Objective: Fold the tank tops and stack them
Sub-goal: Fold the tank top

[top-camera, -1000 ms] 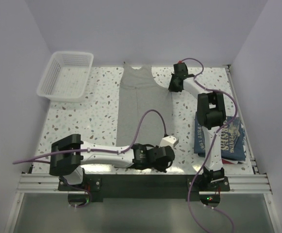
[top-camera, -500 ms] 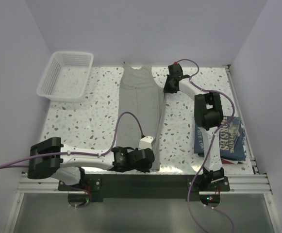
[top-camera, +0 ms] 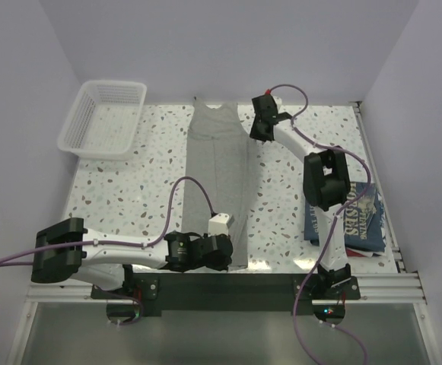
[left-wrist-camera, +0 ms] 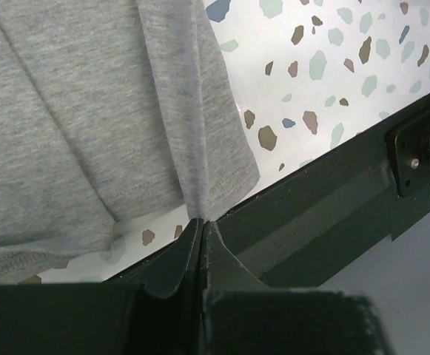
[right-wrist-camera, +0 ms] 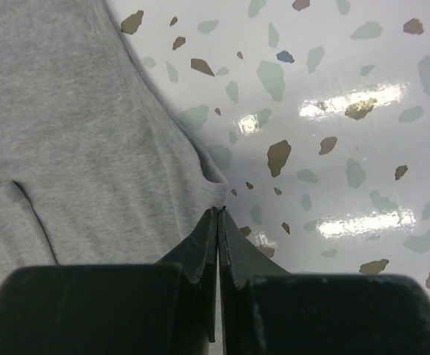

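Note:
The light grey tank top (top-camera: 214, 175) lies lengthwise down the middle of the table, neck at the far edge, its right side folded inward. My left gripper (top-camera: 230, 258) is at the near table edge, shut on the top's bottom right hem corner (left-wrist-camera: 200, 200). My right gripper (top-camera: 259, 134) is shut on the right edge of the grey top (right-wrist-camera: 66, 111), close to the armhole. In the wrist views the left gripper (left-wrist-camera: 202, 222) and the right gripper (right-wrist-camera: 220, 211) each pinch grey cloth between closed jaws. The navy tank top (top-camera: 356, 217) with white lettering lies folded at the right, a sliver of red (top-camera: 370, 255) under it.
A white mesh basket (top-camera: 103, 118) stands at the far left corner. The black rail (left-wrist-camera: 333, 192) of the near table edge runs just beside my left gripper. The right arm's links (top-camera: 323, 179) reach over the table's right half, and speckled tabletop (top-camera: 129, 190) shows on both sides of the grey top.
Both grippers have moved left with the grey top's right edge, and the top now looks narrower. The navy top has not moved.

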Controlling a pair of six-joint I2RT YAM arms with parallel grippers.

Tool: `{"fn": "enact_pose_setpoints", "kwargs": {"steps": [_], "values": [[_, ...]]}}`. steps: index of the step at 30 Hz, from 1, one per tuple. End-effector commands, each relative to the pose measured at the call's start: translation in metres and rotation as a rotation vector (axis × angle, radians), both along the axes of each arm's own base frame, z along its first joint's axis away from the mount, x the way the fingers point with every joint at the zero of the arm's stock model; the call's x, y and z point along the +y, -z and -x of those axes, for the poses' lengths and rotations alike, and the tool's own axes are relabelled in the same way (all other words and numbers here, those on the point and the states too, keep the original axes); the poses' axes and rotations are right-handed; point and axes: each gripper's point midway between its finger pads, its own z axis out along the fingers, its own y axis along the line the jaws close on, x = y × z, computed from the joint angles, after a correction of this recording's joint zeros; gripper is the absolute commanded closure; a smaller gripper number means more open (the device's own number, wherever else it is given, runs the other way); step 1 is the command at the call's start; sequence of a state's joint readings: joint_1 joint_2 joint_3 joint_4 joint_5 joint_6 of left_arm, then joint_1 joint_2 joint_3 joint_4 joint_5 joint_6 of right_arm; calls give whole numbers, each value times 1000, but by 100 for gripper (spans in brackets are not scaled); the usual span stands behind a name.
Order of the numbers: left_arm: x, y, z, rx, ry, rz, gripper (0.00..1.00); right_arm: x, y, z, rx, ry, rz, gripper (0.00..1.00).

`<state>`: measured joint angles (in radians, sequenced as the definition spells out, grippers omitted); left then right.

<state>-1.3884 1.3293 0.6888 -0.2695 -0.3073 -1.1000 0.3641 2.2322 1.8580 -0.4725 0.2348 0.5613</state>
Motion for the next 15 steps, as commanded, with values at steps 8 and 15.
{"fn": "enact_pose_setpoints", "kwargs": {"steps": [8, 15], "values": [[0, -12, -8, -25, -57, 55, 100, 2, -64, -18, -120, 22, -9, 100], [15, -1, -4, -7, -84, 12, 100, 41, -60, -23, -128, -43, -34, 100]]}}
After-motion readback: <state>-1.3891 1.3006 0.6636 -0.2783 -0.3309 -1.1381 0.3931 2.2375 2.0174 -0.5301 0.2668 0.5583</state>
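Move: My right hand already pinches the far part of the tank top's right side, my left the hem end of that side. The tank top's middle lies about 11 cm left and 15 cm back of my right hand, some 5 cm below; from my left hand it is roughly 30 cm ahead, 3 cm left and 4 cm lower. From my right hand, the blue shirt stack is about 29 cm right and 27 cm back, the white basket some 46 cm left and 6 cm farther out. Keeping the cloth pinched, I raise my right hand about 5 cm off the tank top. It drifts slightly right at first, then swings some 2 cm left over the body and edges forward, the fingers tipping up a little. My left hand stays near the table's front edge, shut on the hem and shifting under 1 cm. ##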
